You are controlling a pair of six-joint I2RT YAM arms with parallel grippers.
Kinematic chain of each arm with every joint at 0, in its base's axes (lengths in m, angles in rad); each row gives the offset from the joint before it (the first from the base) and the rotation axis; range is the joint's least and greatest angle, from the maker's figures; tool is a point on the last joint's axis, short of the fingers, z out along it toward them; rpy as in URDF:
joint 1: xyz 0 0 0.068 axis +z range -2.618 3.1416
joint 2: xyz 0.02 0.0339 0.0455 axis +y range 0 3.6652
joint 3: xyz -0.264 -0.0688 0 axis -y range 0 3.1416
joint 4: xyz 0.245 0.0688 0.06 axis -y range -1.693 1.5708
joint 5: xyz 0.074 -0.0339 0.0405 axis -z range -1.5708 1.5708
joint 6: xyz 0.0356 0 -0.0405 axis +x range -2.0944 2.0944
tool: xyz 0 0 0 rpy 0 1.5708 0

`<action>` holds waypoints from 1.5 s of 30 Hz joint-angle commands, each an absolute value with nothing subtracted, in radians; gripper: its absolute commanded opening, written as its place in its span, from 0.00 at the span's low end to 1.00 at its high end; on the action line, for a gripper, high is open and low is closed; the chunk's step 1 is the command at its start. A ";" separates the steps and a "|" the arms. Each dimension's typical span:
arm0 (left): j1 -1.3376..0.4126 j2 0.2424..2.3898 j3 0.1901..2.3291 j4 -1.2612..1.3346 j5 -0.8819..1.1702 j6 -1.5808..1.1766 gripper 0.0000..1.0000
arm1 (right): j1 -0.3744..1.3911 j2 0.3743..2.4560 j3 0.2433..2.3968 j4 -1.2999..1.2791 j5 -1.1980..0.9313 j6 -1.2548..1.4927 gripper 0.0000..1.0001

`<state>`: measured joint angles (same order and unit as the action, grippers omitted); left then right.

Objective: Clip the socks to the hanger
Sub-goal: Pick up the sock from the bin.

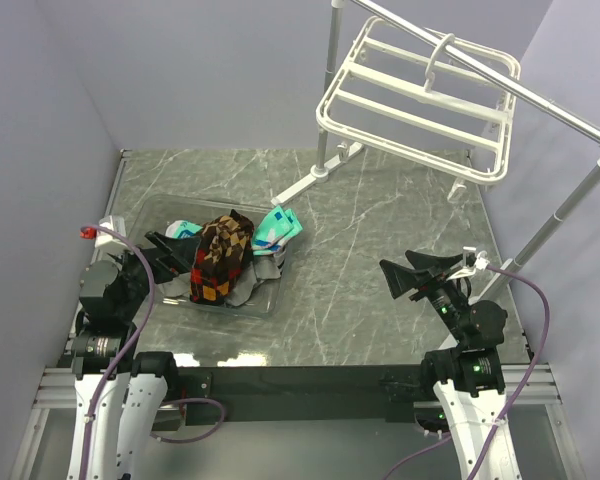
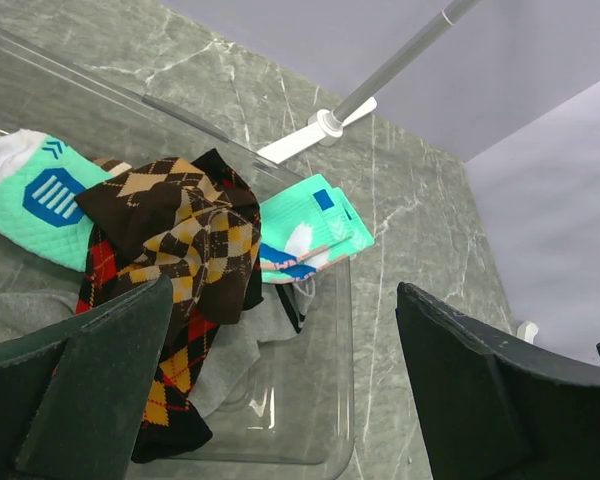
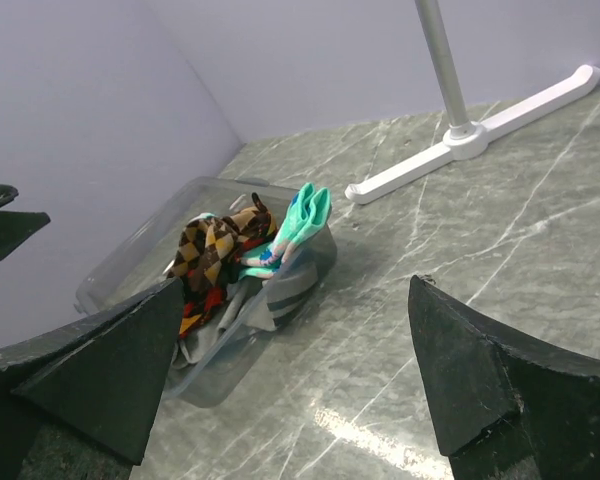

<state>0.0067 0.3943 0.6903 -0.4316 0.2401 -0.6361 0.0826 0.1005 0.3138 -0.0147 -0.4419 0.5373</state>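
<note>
The socks lie heaped in a clear plastic bin [image 1: 270, 296] at the left. An argyle sock [image 1: 222, 258] in black, red, orange and brown lies on top, also in the left wrist view [image 2: 180, 240] and right wrist view [image 3: 210, 260]. Mint-green socks [image 1: 278, 228] hang over the bin's far corner [image 2: 310, 230] [image 3: 298, 225]; another [image 2: 40, 195] lies at the bin's left. The white hanger [image 1: 420, 100] hangs tilted from a silver pole at top right. My left gripper [image 1: 168, 258] is open, empty, above the bin's near end. My right gripper [image 1: 417, 275] is open, empty, over the table at right.
A silver pole stand [image 1: 330, 110] with a white foot [image 1: 315, 178] stands behind the bin; its second leg [image 1: 560, 215] rises at the right, close to my right arm. Grey cloth [image 2: 230, 350] lies under the socks. Purple walls close in on both sides.
</note>
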 commanded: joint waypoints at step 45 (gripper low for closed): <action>-0.749 1.310 1.006 -0.141 -0.485 -0.605 0.62 | 0.086 0.014 0.288 -0.087 -0.400 0.563 1.00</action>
<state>-0.7479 1.2678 0.9554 -0.2005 -0.3916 -0.7090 0.0826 0.0254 0.2432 -0.0795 -0.4126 0.5789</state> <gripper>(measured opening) 0.630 0.995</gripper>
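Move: The teal sock draped over the bin's right edge lies about 13 cm ahead of the left hand, 18 cm to its right and 14 cm below. The argyle sock is some 6 cm ahead and 7 cm right, the grey sock 5 cm ahead and 14 cm right, and the white-toed sock straight ahead at 12 cm, all 15 to 18 cm down. From the right hand, the teal sock is roughly 16 cm ahead, 24 cm left and 13 cm below. Ease the left gripper forward and down first, tipping its fingers down about 15 degrees, then swing it right over the argyle sock towards the teal sock, about 17 cm in all, still sinking and reaching forward. Roll its left side down, then back up past where it began, and narrow the open fingers to roughly two thirds. Let the open right hand sink about 3 cm. ##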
